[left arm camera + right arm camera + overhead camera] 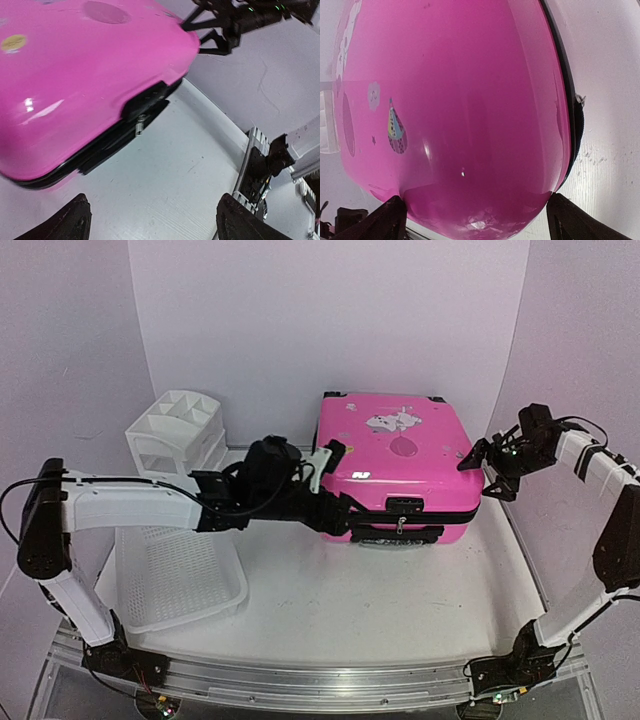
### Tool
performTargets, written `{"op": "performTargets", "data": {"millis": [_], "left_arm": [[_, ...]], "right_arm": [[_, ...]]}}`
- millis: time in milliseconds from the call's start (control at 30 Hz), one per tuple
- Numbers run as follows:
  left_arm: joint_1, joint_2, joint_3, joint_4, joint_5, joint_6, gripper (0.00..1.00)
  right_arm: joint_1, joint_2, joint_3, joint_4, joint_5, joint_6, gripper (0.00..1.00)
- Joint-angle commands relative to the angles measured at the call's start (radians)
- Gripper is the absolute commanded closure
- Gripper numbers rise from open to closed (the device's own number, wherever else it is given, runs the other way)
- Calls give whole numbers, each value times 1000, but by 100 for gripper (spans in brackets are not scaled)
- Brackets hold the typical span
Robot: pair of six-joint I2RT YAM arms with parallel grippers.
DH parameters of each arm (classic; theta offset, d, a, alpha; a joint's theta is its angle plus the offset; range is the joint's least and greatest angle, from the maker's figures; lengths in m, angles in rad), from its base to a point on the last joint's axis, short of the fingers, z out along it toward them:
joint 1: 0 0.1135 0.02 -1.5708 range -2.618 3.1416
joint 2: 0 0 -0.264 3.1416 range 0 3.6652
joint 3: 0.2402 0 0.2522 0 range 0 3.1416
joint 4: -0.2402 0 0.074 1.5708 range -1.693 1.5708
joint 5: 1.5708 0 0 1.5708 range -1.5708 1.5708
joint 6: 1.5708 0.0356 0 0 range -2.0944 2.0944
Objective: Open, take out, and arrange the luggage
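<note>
The luggage (395, 455), a bright-pink hard-shell suitcase with stickers on top, lies flat and closed at the back middle of the table. Its black zipper trim and front latch (402, 505) face me. My left gripper (350, 518) is open, well above the table at the suitcase's front left, just in front of the trim. In the left wrist view the suitcase (75, 80) fills the upper left, and only bare table lies between the left gripper's (155, 225) jaws. My right gripper (481, 472) is open at the suitcase's right front corner. In the right wrist view the shell (465, 110) bulges between the right gripper's (477, 220) jaws.
A white plastic drawer organizer (178, 430) stands at the back left. A white mesh basket (180, 575) lies in front of it, under the left arm. White walls close in the back and sides. The metal rail (320, 685) with the arm bases runs along the near edge.
</note>
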Motion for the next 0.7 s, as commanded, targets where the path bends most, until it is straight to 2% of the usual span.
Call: {"op": "performTargets", "data": {"millis": [0, 33, 67, 333, 400, 667], "left_arm": [[-82, 149, -32, 369, -8, 71, 17], [-97, 183, -36, 473, -19, 88, 20], [-109, 219, -16, 504, -34, 89, 22], [-213, 456, 190, 525, -416, 51, 44], [-235, 499, 225, 525, -529, 64, 46], [-256, 641, 362, 522, -701, 31, 58]], "right_arm": [[13, -39, -36, -21, -58, 6, 2], [13, -35, -36, -19, -64, 5, 2], [13, -32, -35, -21, -68, 4, 2], [13, -57, -52, -23, -61, -4, 2], [13, -64, -59, -22, -58, -7, 2], [13, -80, -73, -21, -72, -2, 2]]}}
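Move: The zipper pull on the suitcase's front face hangs about 14 cm to the right of the left hand, some 5 cm ahead and 12 cm below. Right above the pull sits the combination lock, and just under it the black carry handle. From the right hand the pull is about 14 cm to the left, 7 cm back and 8 cm lower; the suitcase's near right corner lies between that hand's open fingers, about 2 cm below. The zipper pull is what the left hand closes in on: it sweeps some 14 cm right along the suitcase's front while sinking about 10 cm, then comes up slightly and edges forward. Its wrist swings about 15 degrees counter-clockwise and tips up as much, and the jaws narrow to about half open, empty. The right hand, still open around the corner, eases back and left about 2 cm. ##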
